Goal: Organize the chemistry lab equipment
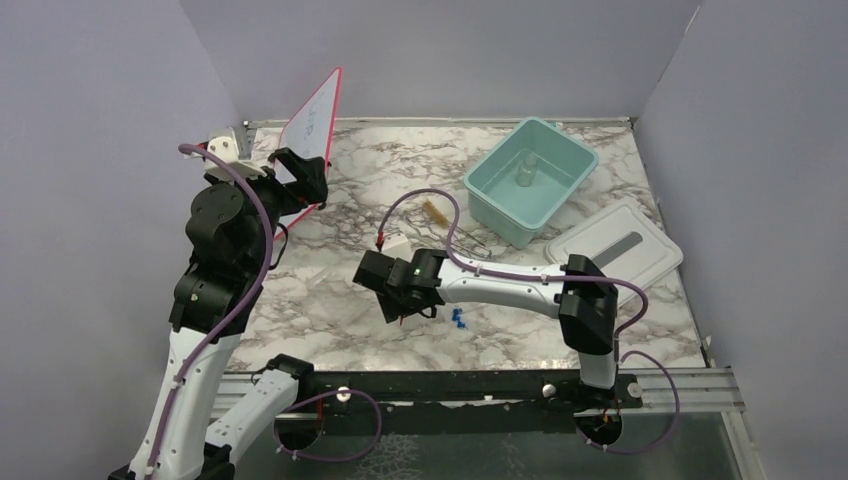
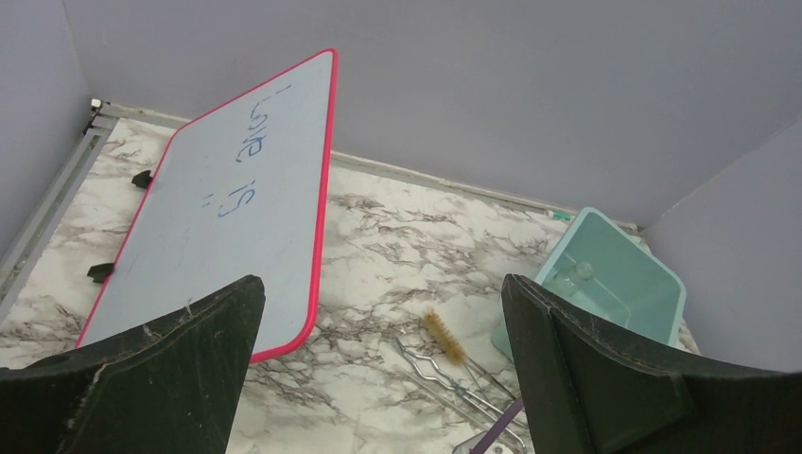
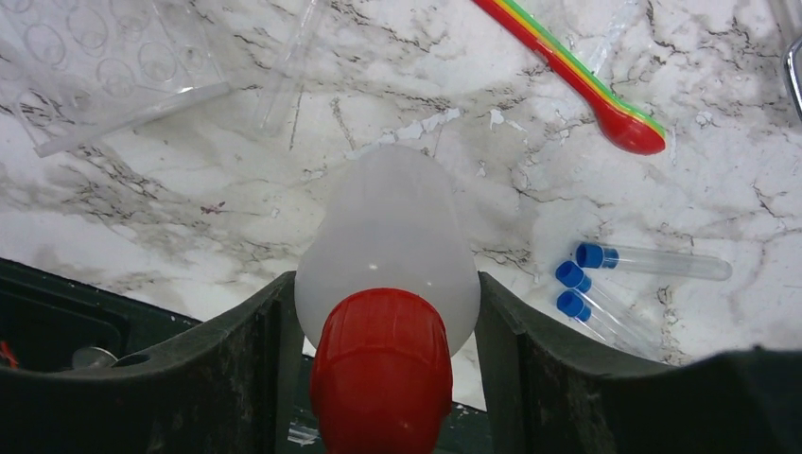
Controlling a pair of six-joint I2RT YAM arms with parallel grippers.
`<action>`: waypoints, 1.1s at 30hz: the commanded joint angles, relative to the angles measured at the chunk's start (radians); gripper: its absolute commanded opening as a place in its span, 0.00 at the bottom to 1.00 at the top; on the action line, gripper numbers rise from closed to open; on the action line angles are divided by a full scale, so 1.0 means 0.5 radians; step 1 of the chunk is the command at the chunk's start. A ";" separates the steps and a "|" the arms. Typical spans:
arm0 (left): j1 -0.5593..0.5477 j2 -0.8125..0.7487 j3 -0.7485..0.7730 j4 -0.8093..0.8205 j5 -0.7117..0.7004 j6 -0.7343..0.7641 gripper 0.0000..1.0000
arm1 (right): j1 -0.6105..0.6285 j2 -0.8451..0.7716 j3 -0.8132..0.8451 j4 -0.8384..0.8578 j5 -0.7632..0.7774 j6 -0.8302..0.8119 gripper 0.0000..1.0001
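A white squeeze bottle with a red cap [image 3: 388, 246] sits between the fingers of my right gripper [image 3: 383, 322], and both pads touch its sides. That gripper [image 1: 395, 290] hangs low over the table's middle. Three blue-capped clear tubes [image 3: 605, 284] lie just to its right [image 1: 459, 318]. A red-orange spatula [image 3: 577, 71] lies further off. The tan-bristled brush [image 2: 444, 338] and metal tongs [image 2: 454, 378] lie beside the tub. A small clear glass vessel [image 1: 525, 170] stands inside the tub. My left gripper [image 2: 378, 359] is open and empty, held high near the whiteboard.
The pale teal tub [image 1: 500, 205] stands at the back right, with its white lid [image 1: 650, 250] flat on the table next to it. A pink-edged whiteboard [image 1: 312, 115] leans at the back left. A clear plastic rack [image 3: 113, 57] lies to the left of the right gripper.
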 commanded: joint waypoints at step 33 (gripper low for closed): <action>-0.009 0.411 0.282 0.232 0.901 0.120 0.98 | -1.623 -0.772 0.299 0.224 -0.122 -0.943 0.50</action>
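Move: The right fingers already stand around the upper part of the white bottle with the red cap. The teal bin it is carried to lies about 27 cm ahead and 28 cm to the right, its middle roughly level with the hand. From this hand the red spoon is 6 cm ahead and 4 cm right, the blue-capped tubes 10 cm right and 1 cm back, and the tongs 16 cm ahead and 8 cm right. The bin lies some 17 cm ahead of the left hand, 43 cm right and 35 cm below. The right hand tightens the last little bit on the white bottle, then lifts it off the table and sweeps it up, forward and right in one quickening arc, each by a good 20 cm, over the tongs' side of the table to the teal bin, levelling off high as the fingers tip some 30 degrees forward and upward and the hand turns clockwise. The empty left hand stays open and swings about 7 cm right, turning some 20 degrees clockwise towards the bin. ##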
